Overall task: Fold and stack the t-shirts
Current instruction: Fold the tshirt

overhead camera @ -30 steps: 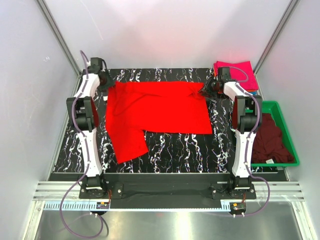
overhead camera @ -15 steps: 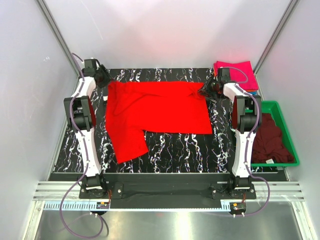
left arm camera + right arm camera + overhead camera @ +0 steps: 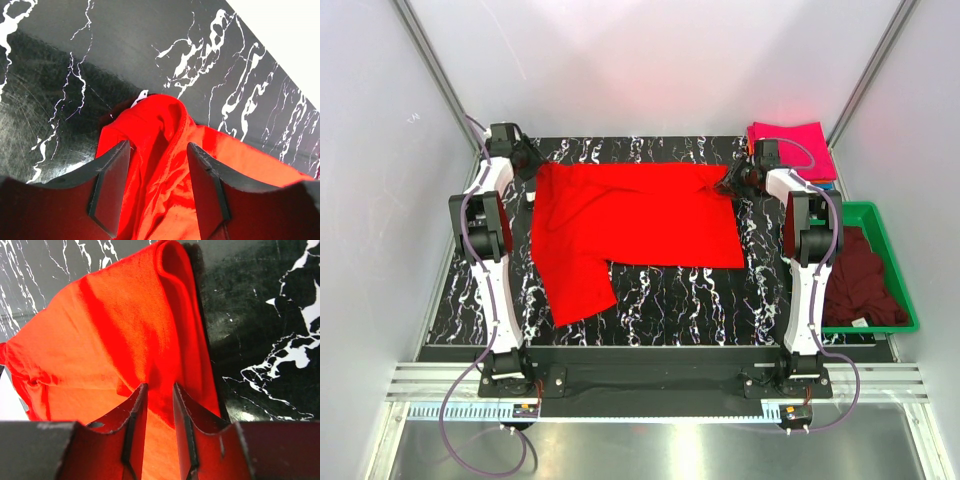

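Observation:
The bright red t-shirt point(image 3: 630, 215) lies spread flat on the black marbled table point(image 3: 670, 290), one sleeve reaching toward the near left. My left gripper point(image 3: 527, 160) is at its far left corner, jaws set wide around a bunched fold of red cloth point(image 3: 160, 115); the fingertips' midpoint is here point(image 3: 157, 147). At the far right corner my right gripper point(image 3: 735, 180) has narrow jaws open over a ridge of the shirt point(image 3: 110, 330), tips here point(image 3: 160, 386). A folded magenta-pink t-shirt point(image 3: 800, 140) sits far right. The dark maroon t-shirt point(image 3: 860, 275) lies crumpled in the bin.
A green plastic bin point(image 3: 898, 255) stands off the table's right edge. White walls enclose the table at the back and both sides. The arm bases are bolted along the near edge.
The left gripper shifted slightly toward the far side and the shirt's far left corner went with it. The right gripper and the rest of the shirt stayed put.

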`<state>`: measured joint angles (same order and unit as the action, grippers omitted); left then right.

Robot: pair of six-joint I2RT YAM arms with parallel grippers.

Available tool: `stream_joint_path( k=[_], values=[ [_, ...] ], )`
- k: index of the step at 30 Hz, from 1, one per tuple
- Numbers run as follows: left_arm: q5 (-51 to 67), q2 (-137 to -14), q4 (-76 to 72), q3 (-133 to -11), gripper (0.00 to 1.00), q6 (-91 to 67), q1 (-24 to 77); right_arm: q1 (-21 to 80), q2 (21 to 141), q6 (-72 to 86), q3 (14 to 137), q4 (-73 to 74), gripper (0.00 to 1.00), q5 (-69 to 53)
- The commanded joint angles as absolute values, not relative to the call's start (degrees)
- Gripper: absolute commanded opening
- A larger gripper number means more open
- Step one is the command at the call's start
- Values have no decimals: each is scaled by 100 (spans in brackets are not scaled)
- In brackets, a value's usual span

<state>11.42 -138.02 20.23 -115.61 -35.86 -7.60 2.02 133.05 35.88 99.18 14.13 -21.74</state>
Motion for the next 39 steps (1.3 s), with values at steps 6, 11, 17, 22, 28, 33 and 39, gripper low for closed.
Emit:
stream_joint_path(
  k=[6,11,17,22,28,33,39],
  values=[
    [1028,-13815,1477,-11443,53,-4016,-765,325,13096,3656,9958,1143,32,-2180],
    [1037,-14036,1565,-11646,51,-4183,-765,325,13078,3621,9932,1187,32,-2127],
    [1019,-14045,1354,-11628,40,-4184,-765,325,13017,3551,9870,1257,33,-2031],
    [1037,-14115,1380,-11829,19,-4131,-782,290,12955,3603,9633,1204,28,-1741],
    [1239,-14414,1678,-12461,0,-4306,-940,220,13008,3533,9589,1344,2,-1477],
    [1344,-14572,1731,-12516,0,-4491,-1125,202,13069,3507,9650,1634,0,-1082],
    [1809,-14809,1697,-12691,1,-4614,-1230,149,13148,3454,9791,1846,0,-896]
  ],
)
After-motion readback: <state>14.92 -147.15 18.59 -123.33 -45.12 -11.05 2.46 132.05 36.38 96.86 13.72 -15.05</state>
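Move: The left hand hovers over the shirt's far left corner, its middle about 2 cm ahead and 3 cm below; the white tag on the shirt's left edge is some 8 cm back and 3 cm to the left. The right fingers are right over the shirt's right edge, about 1 cm below them; the far right corner is roughly 7 cm ahead, and the folded stack about 10 cm ahead and 19 cm to the right. The left hand sinks about 2.5 cm with open fingers over the shirt's far left corner and shuts them, pinching the cloth, while easing forward some 2.5 cm and rising a little, then draws the corner nearly 3 cm to the left and back down towards the table. The right hand waits almost still, dips about 1 cm, closes its half-open fingers on the shirt's right edge and edges about 2 cm to the right, away from the left hand. ##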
